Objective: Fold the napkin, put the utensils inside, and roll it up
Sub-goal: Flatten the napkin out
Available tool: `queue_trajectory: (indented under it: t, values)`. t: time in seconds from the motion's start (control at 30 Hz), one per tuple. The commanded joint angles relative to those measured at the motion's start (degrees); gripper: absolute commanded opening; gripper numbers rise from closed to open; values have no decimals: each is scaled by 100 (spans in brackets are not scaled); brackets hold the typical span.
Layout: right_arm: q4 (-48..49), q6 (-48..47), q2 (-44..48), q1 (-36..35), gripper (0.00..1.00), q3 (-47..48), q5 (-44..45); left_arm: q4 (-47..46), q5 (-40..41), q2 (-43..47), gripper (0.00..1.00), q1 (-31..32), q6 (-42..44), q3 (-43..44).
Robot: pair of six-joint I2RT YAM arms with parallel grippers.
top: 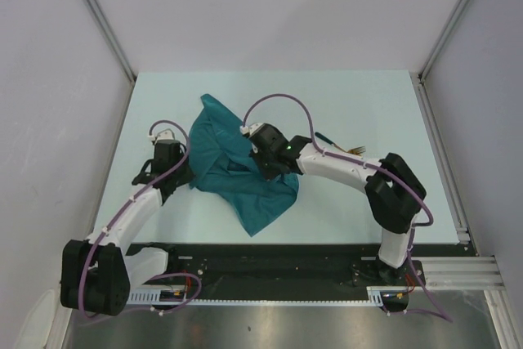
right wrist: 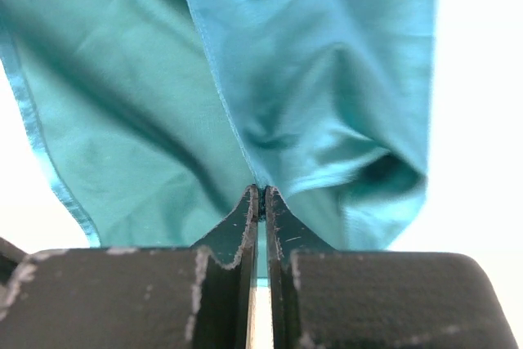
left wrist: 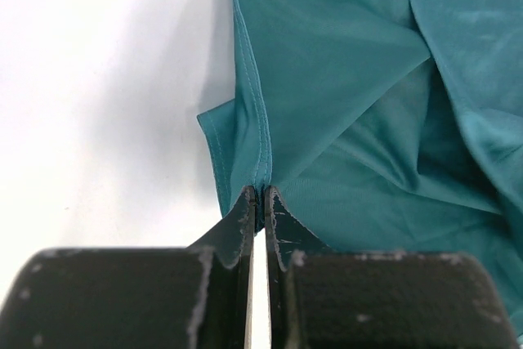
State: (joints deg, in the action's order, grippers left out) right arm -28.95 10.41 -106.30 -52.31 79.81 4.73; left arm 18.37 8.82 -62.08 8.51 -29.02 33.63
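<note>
The teal napkin [top: 233, 165] lies crumpled in the middle of the table, between the two arms. My left gripper [top: 181, 171] pinches its left hemmed edge [left wrist: 260, 153]; the jaws meet on the hem, shut. My right gripper [top: 263, 163] is shut on a fold near the cloth's middle [right wrist: 270, 153], with fabric bunched just past its fingertips. The utensils [top: 347, 149] lie on the table right of the napkin, beside the right arm: a dark slim handle and a gold fork head show.
The pale table [top: 368, 104] is bounded by white walls at the back and sides. A black rail [top: 270, 271] with both arm bases runs along the near edge. A purple cable [top: 278, 100] loops above the right wrist.
</note>
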Motion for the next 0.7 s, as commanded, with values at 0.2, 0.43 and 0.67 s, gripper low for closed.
queue_trajectory:
  t: [0.2,0.43,0.67]
  values:
    - [-559,-953,1768,1161,0,658,2143,737,1691,311,0,-350,914,2258]
    - [54,-1753,3132,1470,0,1116,3051,1054,2318,697,0,-719,1574,3922]
    - [522,-2008,3775,1583,0,1151,2921,1221,1888,1014,0,-834,1724,4951]
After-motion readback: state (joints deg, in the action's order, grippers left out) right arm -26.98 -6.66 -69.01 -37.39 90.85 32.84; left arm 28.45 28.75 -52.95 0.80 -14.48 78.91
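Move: Both my hands already hold the napkin by its edge, pinched some 6 cm above the table. Its rumpled middle lies about 14 cm right of my left hand and 7 cm left of my right, nearly level ahead and 6 to 7 cm below. The far corner is some 25 cm ahead of my left hand and 4 cm right; the near corner is about 15 cm back from my right and 3 cm left. The utensils sit roughly 22 cm right of my right hand, 8 cm ahead. I sweep both hands steeply up some 36 cm, keeping both grips shut on the napkin and spreading them apart: my right goes about 22 cm right, my left about 10 cm left. Both push forward at first, then draw back again while still climbing, and the fingers tip upward, roughly 40 degrees on the left and 50 on the right, each wrist swinging outward. ##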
